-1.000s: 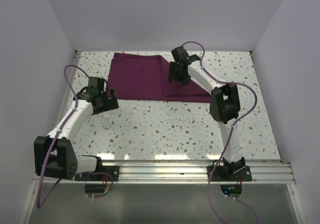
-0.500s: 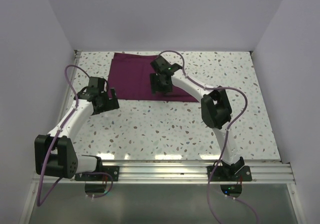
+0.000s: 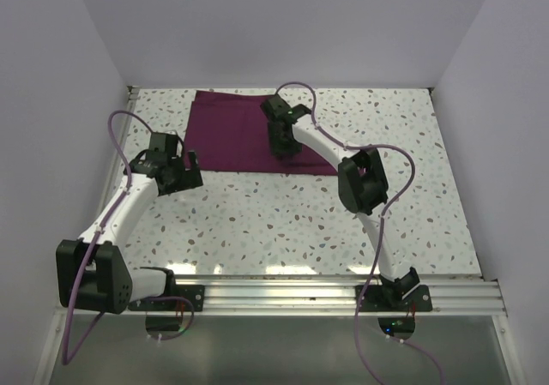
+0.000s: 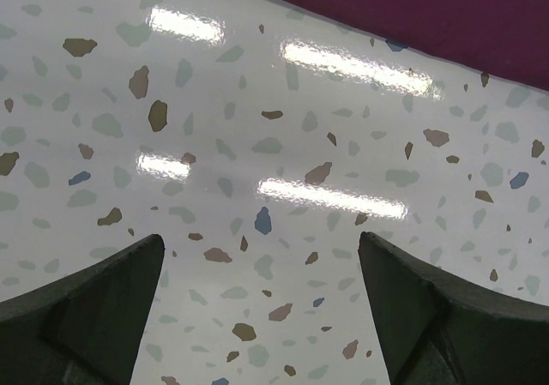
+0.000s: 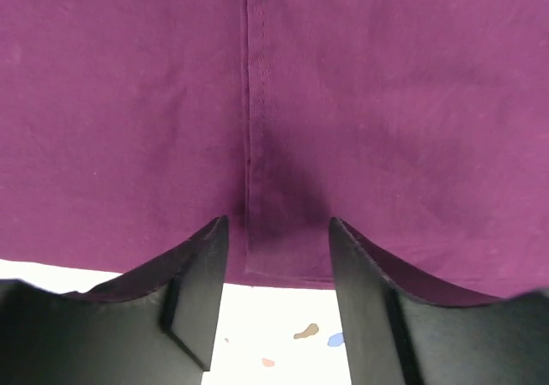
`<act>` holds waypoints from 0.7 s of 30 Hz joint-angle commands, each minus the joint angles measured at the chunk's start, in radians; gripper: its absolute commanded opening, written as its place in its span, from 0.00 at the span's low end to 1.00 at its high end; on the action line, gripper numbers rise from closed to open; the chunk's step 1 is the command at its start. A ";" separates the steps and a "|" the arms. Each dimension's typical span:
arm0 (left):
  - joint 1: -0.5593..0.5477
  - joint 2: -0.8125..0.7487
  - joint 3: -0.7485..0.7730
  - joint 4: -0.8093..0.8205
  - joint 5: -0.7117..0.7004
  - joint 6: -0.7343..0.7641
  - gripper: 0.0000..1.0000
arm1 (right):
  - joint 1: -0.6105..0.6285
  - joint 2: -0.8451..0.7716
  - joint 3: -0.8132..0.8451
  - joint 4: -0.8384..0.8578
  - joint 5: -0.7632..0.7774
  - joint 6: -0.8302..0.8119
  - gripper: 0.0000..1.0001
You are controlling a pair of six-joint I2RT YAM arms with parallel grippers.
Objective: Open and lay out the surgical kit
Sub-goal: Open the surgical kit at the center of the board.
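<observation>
The surgical kit shows only as a dark maroon cloth wrap point(image 3: 227, 132), lying flat at the back of the table. The steel tray and instruments are hidden or out of view. My right gripper point(image 3: 283, 149) hangs low over the cloth's near middle. In the right wrist view it point(image 5: 276, 231) is open and empty, its jaws straddling a stitched hem at the cloth's point(image 5: 386, 102) near edge. My left gripper point(image 3: 187, 172) is open and empty over bare table just in front of the cloth's left front corner. In the left wrist view point(image 4: 257, 248), the cloth point(image 4: 429, 16) shows at top right.
The speckled terrazzo table point(image 3: 283, 222) is walled on the left, back and right. A metal rail point(image 3: 283, 286) carrying both arm bases runs along the near edge. Purple cables loop above both arms.
My right gripper has moved left across the cloth, from its right part to its middle. The left arm has barely shifted.
</observation>
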 commanded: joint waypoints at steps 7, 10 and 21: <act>0.004 -0.004 -0.006 0.028 0.002 0.030 1.00 | 0.008 0.031 0.021 -0.049 0.039 -0.004 0.43; 0.004 -0.001 -0.004 0.031 0.002 0.030 1.00 | 0.010 0.048 0.018 -0.065 0.036 -0.005 0.43; 0.004 0.005 0.002 0.036 0.005 0.037 1.00 | 0.023 0.065 0.036 -0.095 0.059 -0.005 0.19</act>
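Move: The free edge of the surgical kit's flap, folded over onto the middle of the cloth, lies about 3 cm below the right hand, 1 cm back and 1 cm left. The flap's near corner is about 3 cm back and 1 cm left of this hand; the near end of the right-hand fold is 3 cm back and 14 cm right. The kit's near-left corner is 26 cm left, 2 cm back. From the left hand, the flap edge is about 14 cm ahead, 26 cm right and 8 cm below. Down onto the surgical kit goes the right hand, sinking about 2.5 cm and easing 1 cm back towards the cloth's near edge, with barely any turn of the wrist. Its half-open fingers, astride the flap's free edge, narrow to roughly half their gap and pinch the cloth there just in from the near corner. ##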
